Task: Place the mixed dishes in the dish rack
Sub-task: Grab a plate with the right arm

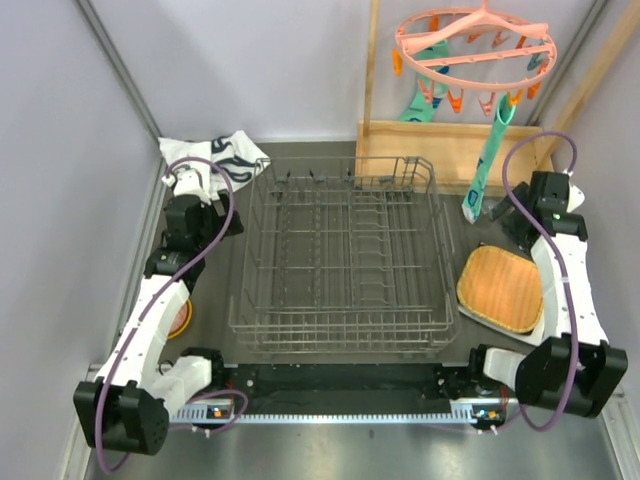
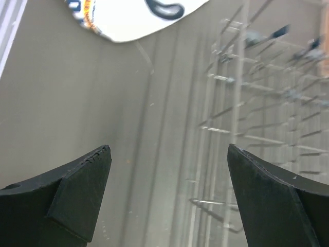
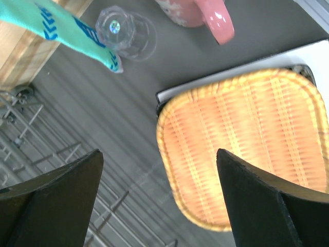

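The dish rack (image 1: 345, 260), a big grey wire basket, stands mid-table with nothing in it. To its right lies the yellow woven plate (image 1: 500, 288) (image 3: 252, 144), stacked on a black plate whose edge (image 3: 159, 109) just shows and a pale plate (image 3: 288, 56). Beyond them stand a small clear glass (image 3: 126, 33) and a pink cup (image 3: 205, 13). My right gripper (image 1: 522, 222) (image 3: 159, 154) hovers open above the yellow plate's left rim, holding nothing. My left gripper (image 1: 190, 200) (image 2: 168, 148) is open over bare table left of the rack (image 2: 267, 103). An orange bowl (image 1: 180, 318) peeks out under the left arm.
A white printed cloth (image 1: 215, 155) (image 2: 133, 15) lies at the back left. A light wooden stand with upright posts is at the back. Teal socks (image 1: 487, 165) (image 3: 56, 25) hang from a pink peg hanger (image 1: 475, 45) down near the glass.
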{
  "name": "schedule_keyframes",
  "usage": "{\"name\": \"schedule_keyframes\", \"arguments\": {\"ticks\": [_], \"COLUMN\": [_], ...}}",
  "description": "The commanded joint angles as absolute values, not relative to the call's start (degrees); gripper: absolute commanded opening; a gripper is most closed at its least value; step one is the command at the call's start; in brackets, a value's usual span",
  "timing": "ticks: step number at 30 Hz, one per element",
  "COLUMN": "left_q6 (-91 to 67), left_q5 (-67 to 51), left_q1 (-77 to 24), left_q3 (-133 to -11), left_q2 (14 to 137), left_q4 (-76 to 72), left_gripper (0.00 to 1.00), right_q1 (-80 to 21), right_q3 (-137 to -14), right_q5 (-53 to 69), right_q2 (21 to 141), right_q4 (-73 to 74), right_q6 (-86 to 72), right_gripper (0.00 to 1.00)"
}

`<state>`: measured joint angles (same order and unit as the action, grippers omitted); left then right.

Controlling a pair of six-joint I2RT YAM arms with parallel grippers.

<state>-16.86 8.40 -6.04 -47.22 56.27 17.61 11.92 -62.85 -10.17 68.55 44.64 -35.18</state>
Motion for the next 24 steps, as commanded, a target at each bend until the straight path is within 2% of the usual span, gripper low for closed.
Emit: {"name": "schedule_keyframes", "arguments": {"ticks": [1,5,14,24], "left_q6": [-19.16,-18.81,-18.10,-18.37], "left_q5": [5.01,4.83,4.57,4.31], "left_q1": [-6.15,-6.15,-6.15,-6.15], "left_q3": [-54.22,-58.61,-58.89,-56.78], "left_q2": [55.81,56.95,57.39,55.46], "left_q4": [18.98,21.00,22.15,22.41], "left_gripper": [0.99,0.99,0.99,0.99], "right_q1": [12.39,12.48,12.39,6.43], "right_q3": [-62.40,-63.10,-58.46,-57.57], "right_q5": [-9.32,-8.18,-0.53,-6.76], "right_q2": [64.25,64.33,71.53,77.07], "right_q4": [47.81,49.74,49.57,48.34], "right_q6": [-36.56,-36.48,-33.40,-34.54], "right_gripper": [0.92,0.93,0.89,0.87]}}
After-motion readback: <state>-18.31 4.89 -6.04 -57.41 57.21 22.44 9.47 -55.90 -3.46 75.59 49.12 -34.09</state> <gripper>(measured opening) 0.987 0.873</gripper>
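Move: The plate, a square woven one lying on a white tray, is some 8 cm back towards the base and 3 cm to the right of the right hand, about 16 cm below it. At that same table depth, the glass stands about 8 cm ahead and 3 cm right of this hand, the pink mug about 7 cm ahead and 10 cm right; the dish rack's middle is roughly 25 cm left and level. From the left hand the plate lies about 50 cm right, 10 cm back and 18 cm lower. The right hand first draws back a little while sliding left, then dips down towards the woven plate's rack-side edge, some 8 cm lower in all and about 4 cm each to the left and back, the wrist tipping the open fingers some 20 degrees more steeply down, with no touch on the plate to be seen. Meanwhile the left hand lifts about 6 cm, nearly straight up beside the dish rack's left side, empty and wide open. ##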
